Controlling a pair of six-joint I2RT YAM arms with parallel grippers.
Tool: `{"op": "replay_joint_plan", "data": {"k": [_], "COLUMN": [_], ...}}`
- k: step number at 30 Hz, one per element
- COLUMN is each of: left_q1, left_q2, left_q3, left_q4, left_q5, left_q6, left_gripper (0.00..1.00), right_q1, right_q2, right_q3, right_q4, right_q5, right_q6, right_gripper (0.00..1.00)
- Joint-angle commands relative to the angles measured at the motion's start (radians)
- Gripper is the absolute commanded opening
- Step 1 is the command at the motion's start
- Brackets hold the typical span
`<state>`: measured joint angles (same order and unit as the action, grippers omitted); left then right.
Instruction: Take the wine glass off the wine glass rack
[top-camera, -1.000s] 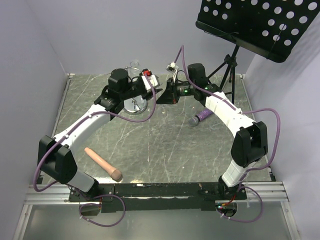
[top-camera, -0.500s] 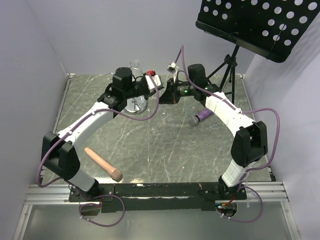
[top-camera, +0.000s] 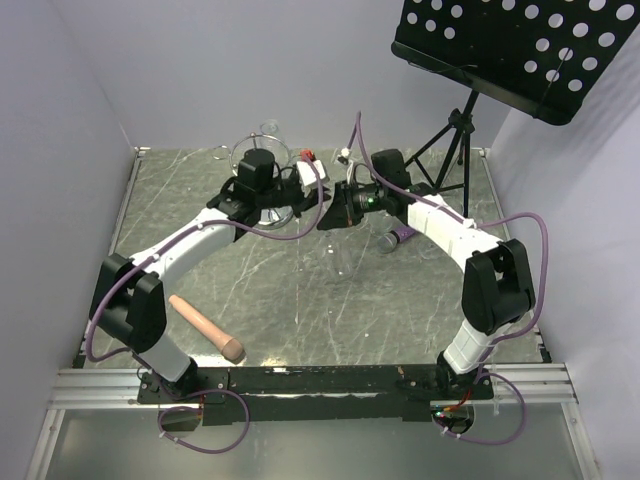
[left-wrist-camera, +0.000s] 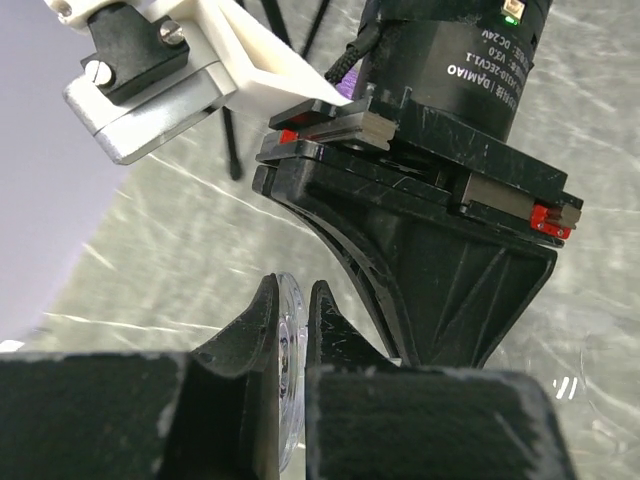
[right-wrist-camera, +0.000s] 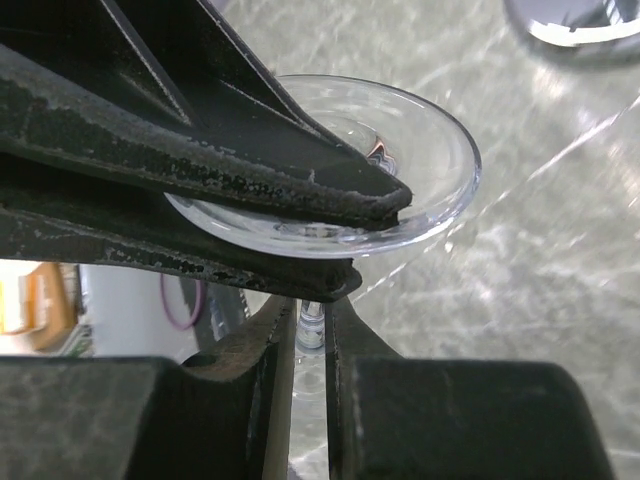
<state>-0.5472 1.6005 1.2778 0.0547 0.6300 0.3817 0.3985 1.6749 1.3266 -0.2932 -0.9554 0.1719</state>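
Note:
The clear wine glass hangs between both grippers, away from the wine glass rack at the back. My left gripper is shut on the edge of the glass's round foot. My right gripper is shut on the thin stem just under that foot. In the right wrist view the left fingers clamp the foot from both sides. The rack's shiny base lies beyond. The bowl shows only faintly from above.
A wooden pin lies near the left arm's base. Right of the grippers a purple microphone lies on its side. The black music stand rises at the back right, with its tripod legs on the table's corner.
My left gripper went down beside the right gripper and closed on the glass's foot. The right gripper, holding the stem, shifted slightly toward the near side.

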Motion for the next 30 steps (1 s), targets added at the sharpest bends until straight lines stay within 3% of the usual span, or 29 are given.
{"op": "replay_joint_plan", "data": {"k": [1, 10, 15, 20, 21, 22, 28, 30], "left_q1": [-0.022, -0.025, -0.028, -0.03, -0.028, -0.03, -0.03, -0.031], "left_q2": [0.013, 0.045, 0.052, 0.059, 0.061, 0.061, 0.065, 0.07], "left_q3": [-0.069, -0.153, -0.208, -0.236, -0.245, -0.251, -0.271, -0.276], "left_q4": [0.026, 0.088, 0.149, 0.162, 0.163, 0.16, 0.132, 0.125], "left_q5": [0.059, 0.063, 0.04, 0.043, 0.049, 0.056, 0.094, 0.125], "left_q6": [-0.159, -0.329, -0.374, -0.429, -0.434, -0.435, -0.464, -0.478], "left_gripper": [0.01, 0.01, 0.01, 0.01, 0.01, 0.01, 0.01, 0.01], "right_q1": [-0.01, -0.018, -0.018, -0.03, -0.038, -0.043, -0.082, -0.119], "right_q2": [-0.034, -0.03, -0.038, -0.061, -0.067, -0.075, -0.135, -0.2], "right_q3": [-0.023, -0.086, -0.113, -0.125, -0.129, -0.13, -0.106, -0.153], "right_q4": [0.049, 0.025, -0.006, -0.063, -0.072, -0.081, -0.228, -0.198], "right_q5": [-0.066, -0.051, -0.011, 0.033, 0.03, 0.029, 0.072, 0.101], "right_q6": [-0.014, -0.04, -0.104, -0.163, -0.163, -0.201, -0.383, -0.414], "right_gripper": [0.08, 0.27, 0.43, 0.74, 0.84, 1.0, 1.0, 1.0]}}
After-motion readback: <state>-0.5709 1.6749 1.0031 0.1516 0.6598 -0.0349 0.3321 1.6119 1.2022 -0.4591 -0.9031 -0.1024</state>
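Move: Both hands hold the upside-down wine glass: the left pinches its foot, the right its stem just below. Open table for laying the glass lies about 12 cm back, 2 cm right and 22 cm below the left hand. From that hand the rack stands some 9 cm ahead and 12 cm left, its middle 12 cm lower; the microphone lies 4 cm ahead, 20 cm right, 22 cm below. For the right hand the spot is 9 cm back, 18 cm down. The right fingers keep the stem on the way down, then open wide and let go; that hand, some 5 cm lower, backs off about 5 cm to its right. The left keeps its pinch on the foot and carries the glass down some 13 cm and back 5–6 cm towards the open table, turning about 35 degrees so the hanging bowl swings towards the bases. ##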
